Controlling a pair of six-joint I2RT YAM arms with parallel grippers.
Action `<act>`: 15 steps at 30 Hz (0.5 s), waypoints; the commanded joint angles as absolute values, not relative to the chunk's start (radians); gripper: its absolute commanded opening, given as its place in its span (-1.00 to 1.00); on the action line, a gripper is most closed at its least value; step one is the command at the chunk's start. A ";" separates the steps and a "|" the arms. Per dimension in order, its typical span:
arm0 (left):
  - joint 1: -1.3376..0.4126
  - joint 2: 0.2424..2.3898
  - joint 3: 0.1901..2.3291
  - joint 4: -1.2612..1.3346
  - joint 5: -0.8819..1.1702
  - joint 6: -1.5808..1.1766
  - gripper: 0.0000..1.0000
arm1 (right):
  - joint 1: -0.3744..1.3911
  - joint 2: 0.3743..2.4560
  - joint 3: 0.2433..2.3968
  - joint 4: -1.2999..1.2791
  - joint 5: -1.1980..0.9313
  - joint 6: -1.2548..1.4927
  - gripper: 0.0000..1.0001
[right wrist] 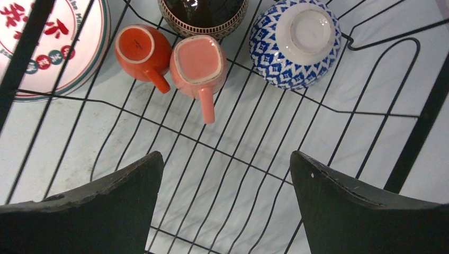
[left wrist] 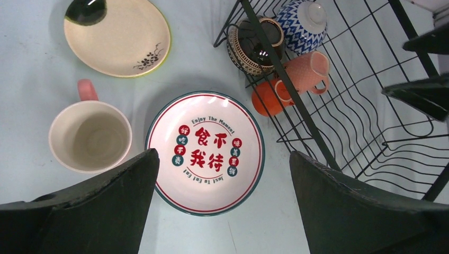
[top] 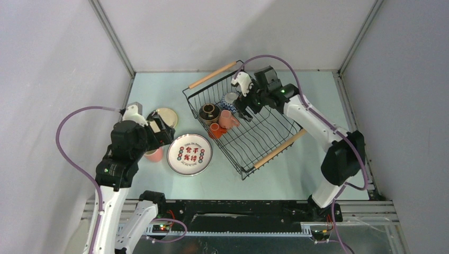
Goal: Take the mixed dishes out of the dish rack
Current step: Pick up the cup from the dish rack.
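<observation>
The black wire dish rack point(top: 265, 138) stands at the table's middle right. Its left corner holds a dark brown cup point(top: 208, 112), an orange cup point(right wrist: 138, 52), a pink mug point(right wrist: 198, 63) standing upside down and an upturned blue patterned bowl point(right wrist: 295, 42). My right gripper point(right wrist: 226, 159) hangs open over the rack's wire floor, just short of the pink mug, with nothing between its fingers. On the table to the left of the rack lie the green-rimmed plate point(left wrist: 205, 153), a cream saucer point(left wrist: 117, 36) and an upright pink mug point(left wrist: 90, 135). My left gripper point(left wrist: 222, 159) is open above the table just beyond the plate's far-left edge.
The rack's wooden handles point(top: 213, 74) stick out at its far-left and near-right ends. Grey walls close in the table on three sides. The right arm point(top: 317, 124) reaches across the rack from the right. A purple cable loops by each arm.
</observation>
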State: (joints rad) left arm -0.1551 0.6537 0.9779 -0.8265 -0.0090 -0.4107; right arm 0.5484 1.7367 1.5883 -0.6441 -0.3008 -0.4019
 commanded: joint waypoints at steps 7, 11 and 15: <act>-0.160 0.681 0.983 -0.785 0.056 -0.421 0.99 | 0.559 1.987 1.898 -0.798 -0.352 -0.558 0.78; -0.160 0.698 0.971 -0.759 0.068 -0.425 0.99 | 0.587 2.091 1.990 -0.865 -0.391 -0.606 0.76; -0.160 0.728 0.970 -0.736 0.084 -0.425 0.99 | 0.611 2.159 2.047 -0.890 -0.397 -0.630 0.76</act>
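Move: Just inside the rack, the pink cup is about 3 cm ahead of the open right hand, 6 cm to its left and roughly 12 cm below. The blue-white bowl stands some 9 cm beyond that cup, the orange cup about 5 cm left of it and 2 cm nearer, the dark bowl 8 cm left of it and 4 cm farther out. From the left hand the pink cup lies about 17 cm ahead, 18 cm right and 18 cm down. Sinking about 5 cm, the right hand sweeps nearly as far left and some 4 cm forward, closing in on the pink cup; the forward part stops near the end while it keeps going left and down. The wrist turns roughly 10 degrees counter-clockwise, and the fingers stay wide open with no touch to be seen. ##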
